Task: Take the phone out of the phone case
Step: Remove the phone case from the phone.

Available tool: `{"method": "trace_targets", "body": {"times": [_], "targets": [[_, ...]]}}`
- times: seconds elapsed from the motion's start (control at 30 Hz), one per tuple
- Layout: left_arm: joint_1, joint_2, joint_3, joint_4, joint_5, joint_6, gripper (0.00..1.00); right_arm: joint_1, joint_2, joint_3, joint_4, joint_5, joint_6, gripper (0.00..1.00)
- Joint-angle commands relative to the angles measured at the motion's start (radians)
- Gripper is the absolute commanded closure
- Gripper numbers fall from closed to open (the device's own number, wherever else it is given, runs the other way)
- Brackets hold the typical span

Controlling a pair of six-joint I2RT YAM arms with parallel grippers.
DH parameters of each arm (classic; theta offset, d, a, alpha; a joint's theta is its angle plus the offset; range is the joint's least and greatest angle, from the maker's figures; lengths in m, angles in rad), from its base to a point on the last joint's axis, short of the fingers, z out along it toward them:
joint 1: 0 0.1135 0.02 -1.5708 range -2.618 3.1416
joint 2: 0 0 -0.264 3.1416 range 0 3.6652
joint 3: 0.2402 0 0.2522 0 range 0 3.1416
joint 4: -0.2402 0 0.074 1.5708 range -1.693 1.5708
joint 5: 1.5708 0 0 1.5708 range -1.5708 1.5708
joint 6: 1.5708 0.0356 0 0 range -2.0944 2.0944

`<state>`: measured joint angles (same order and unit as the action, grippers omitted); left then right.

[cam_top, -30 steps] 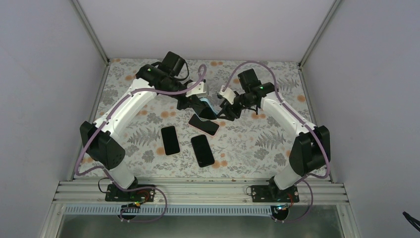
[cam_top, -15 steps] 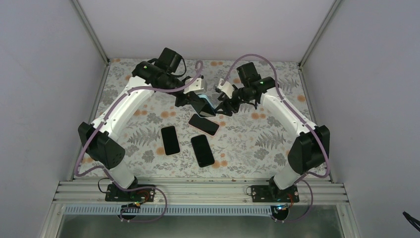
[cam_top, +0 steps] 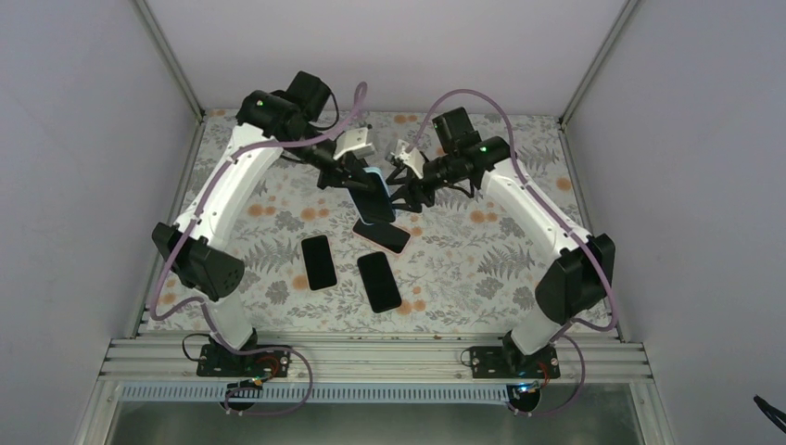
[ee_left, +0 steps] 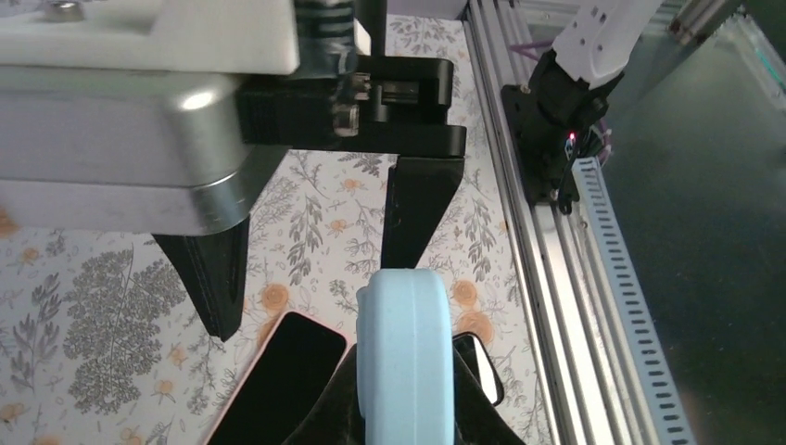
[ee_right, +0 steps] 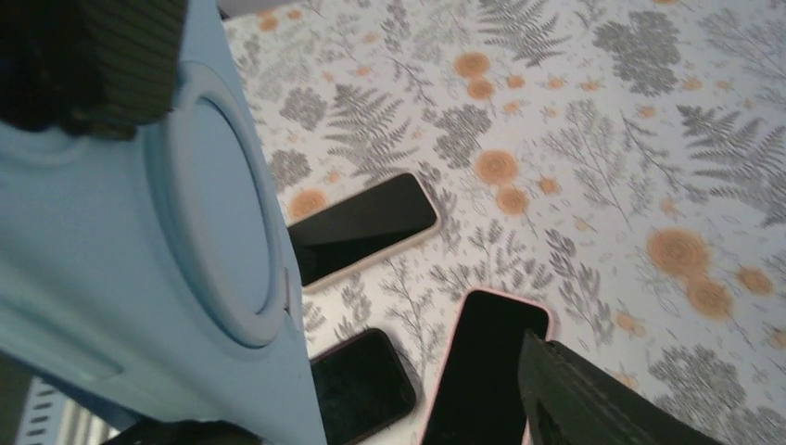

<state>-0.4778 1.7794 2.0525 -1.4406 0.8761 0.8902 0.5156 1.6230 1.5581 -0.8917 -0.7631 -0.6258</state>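
Observation:
A light blue phone case (cam_top: 373,197) with the dark phone in it hangs tilted above the table. My left gripper (cam_top: 363,179) is shut on it. The left wrist view shows the case (ee_left: 405,357) edge-on, with my left gripper (ee_left: 405,413) pinching its two faces. The case's back with a round ring (ee_right: 213,195) fills the left of the right wrist view. My right gripper (cam_top: 401,188) stands open just right of the case. One of its fingers (ee_right: 593,399) is clear of the case, and its jaws do not press it.
Three more phones lie on the floral table (cam_top: 482,260) below the grippers. A pink-cased one (cam_top: 381,235) is right under them. A black one (cam_top: 318,261) lies to its left, and another black one (cam_top: 379,281) lies nearer the front. The front rail (ee_left: 547,278) runs close by.
My left gripper has carried the blue case up and towards the back left. The right gripper has followed it and has stayed open beside the case.

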Motion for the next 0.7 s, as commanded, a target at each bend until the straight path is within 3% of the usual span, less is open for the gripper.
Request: {"method": "trace_targets", "body": {"times": [0.0,0.1,0.13,0.2,0.23,0.3,0.5,0.6,0.67], "targets": [[0.031,0.08,0.078,0.238,0.141,-0.039,0.98,0.11,0.027,0.118,0.094,-0.495,0.04,0.37],[0.077,0.102,0.081,0.246,0.143,-0.03,0.98,0.12,0.033,0.146,0.068,-0.522,0.034,0.5],[0.095,0.108,0.079,0.245,0.148,-0.026,0.98,0.12,0.03,0.146,0.065,-0.514,0.036,0.6],[0.122,0.122,0.081,0.226,0.166,-0.014,0.98,0.119,0.021,0.138,0.057,-0.5,0.025,0.92],[0.132,0.128,0.086,0.216,0.171,-0.009,0.98,0.118,0.017,0.13,0.058,-0.49,0.028,0.96],[0.135,0.138,0.108,0.192,0.166,-0.005,0.96,0.114,0.01,0.117,0.049,-0.468,0.017,0.97],[0.137,0.166,0.284,0.083,0.059,-0.02,0.74,0.04,0.004,0.105,-0.027,-0.442,-0.013,0.97],[0.138,0.101,0.303,0.085,-0.013,-0.013,0.33,-0.029,-0.015,0.082,-0.056,-0.422,-0.028,0.97],[0.139,0.054,0.336,0.085,-0.061,-0.017,0.23,-0.078,-0.033,0.051,-0.048,-0.396,-0.014,0.97]]}}
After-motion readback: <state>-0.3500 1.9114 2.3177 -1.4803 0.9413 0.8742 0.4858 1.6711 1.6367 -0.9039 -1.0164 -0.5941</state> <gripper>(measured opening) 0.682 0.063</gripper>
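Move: Left fingers already pinch the light-blue cased phone near its upper end; its middle lies about 4 cm below them, 2 cm to their right and 1 cm back. From the open right hand that middle is some 5 cm left, 2 cm back and 2 cm higher. On the table, about 31 cm below the left hand, the pink-edged phone lies 5 cm ahead and 4 cm right, the black phone 8 cm back and 3 cm right. Leftward and up by about 3 cm, the right hand brings its open fingers to the cased phone's right edge and shuts them on it, then rises a little more, rolling its fingers slightly upward. The left hand, still pinching, goes forward some 4 cm with a slight leftward drift; after the right grip has closed it opens, letting go, and moves on forward and up. ##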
